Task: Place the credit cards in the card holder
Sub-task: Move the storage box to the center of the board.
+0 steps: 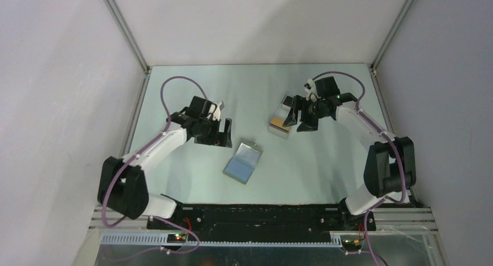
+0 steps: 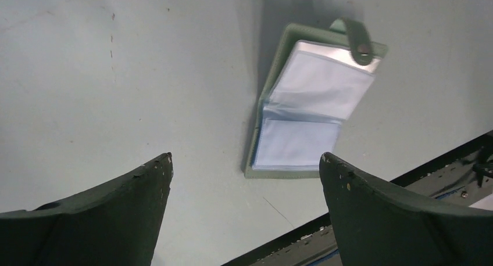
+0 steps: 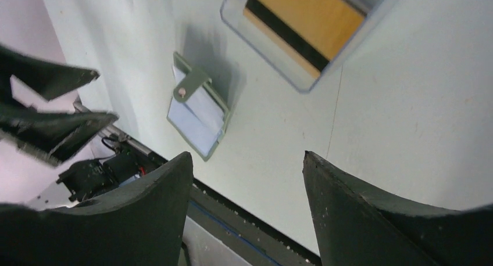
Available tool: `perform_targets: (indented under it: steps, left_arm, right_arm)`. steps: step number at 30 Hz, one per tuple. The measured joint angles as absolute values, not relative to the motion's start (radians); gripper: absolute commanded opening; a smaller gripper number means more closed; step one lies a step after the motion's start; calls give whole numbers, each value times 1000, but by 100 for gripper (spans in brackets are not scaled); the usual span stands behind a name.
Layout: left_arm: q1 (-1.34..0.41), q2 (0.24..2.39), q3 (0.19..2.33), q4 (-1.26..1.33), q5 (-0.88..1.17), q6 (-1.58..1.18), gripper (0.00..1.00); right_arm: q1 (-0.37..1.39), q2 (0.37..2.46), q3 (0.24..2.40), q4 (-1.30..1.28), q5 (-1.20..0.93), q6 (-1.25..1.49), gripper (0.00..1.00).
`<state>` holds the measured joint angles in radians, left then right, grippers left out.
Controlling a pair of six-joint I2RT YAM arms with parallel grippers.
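The card holder (image 1: 243, 162) lies open on the table, grey-green outside with bluish clear sleeves inside (image 2: 308, 112) and its snap tab at the far end; it also shows small in the right wrist view (image 3: 197, 112). Orange credit cards (image 1: 278, 123) with a black stripe (image 3: 308, 19) sit in a clear plastic tray (image 1: 282, 121). My left gripper (image 1: 220, 132) hangs open just left of the card holder, holding nothing (image 2: 246, 161). My right gripper (image 1: 301, 116) is open beside the tray's right side, with nothing between its fingers (image 3: 247, 158).
The black base rail (image 1: 261, 211) runs along the table's near edge. White enclosure walls stand at the left, back and right of the table (image 1: 192, 173).
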<state>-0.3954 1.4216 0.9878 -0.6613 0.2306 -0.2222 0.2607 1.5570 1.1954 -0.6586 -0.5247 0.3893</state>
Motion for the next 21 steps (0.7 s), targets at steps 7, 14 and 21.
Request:
perform_targets:
  steps: [7, 14, 21]
  left_arm:
    - [-423, 1310, 1026, -647, 247, -295, 100]
    - [-499, 1338, 1033, -449, 266, -519, 100]
    - [-585, 1592, 1188, -303, 141, -763, 100]
  right_arm:
    - [260, 1745, 1414, -686, -425, 363, 70]
    - [214, 1824, 1515, -711, -376, 353, 71]
    - [151, 1823, 1517, -747, -373, 340, 71]
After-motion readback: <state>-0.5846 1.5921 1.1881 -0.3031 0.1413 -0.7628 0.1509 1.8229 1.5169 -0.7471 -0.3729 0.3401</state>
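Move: The storage box's middle lies roughly 26 cm to the left hand's right, 15 cm ahead and 6 cm below; from this hand its orange cards are about 24 cm right and 10 cm ahead, and the card holder 7 cm right and 6 cm back. From the right hand, the box's middle is some 13 cm straight ahead and 10 cm down; the orange cards are 9 cm ahead and 2 cm left, the dark cards 18 cm ahead and 3 cm right. Touching nothing, both hands make for the storage box with fingers open. The left lifts about 7 cm clear beside the card holder, then swings some 12 cm right and 8 cm forward, turning counter-clockwise as its left side dips. The right runs some 9 cm forward, nearly level, then slides about 5 cm right and turns slightly clockwise. ##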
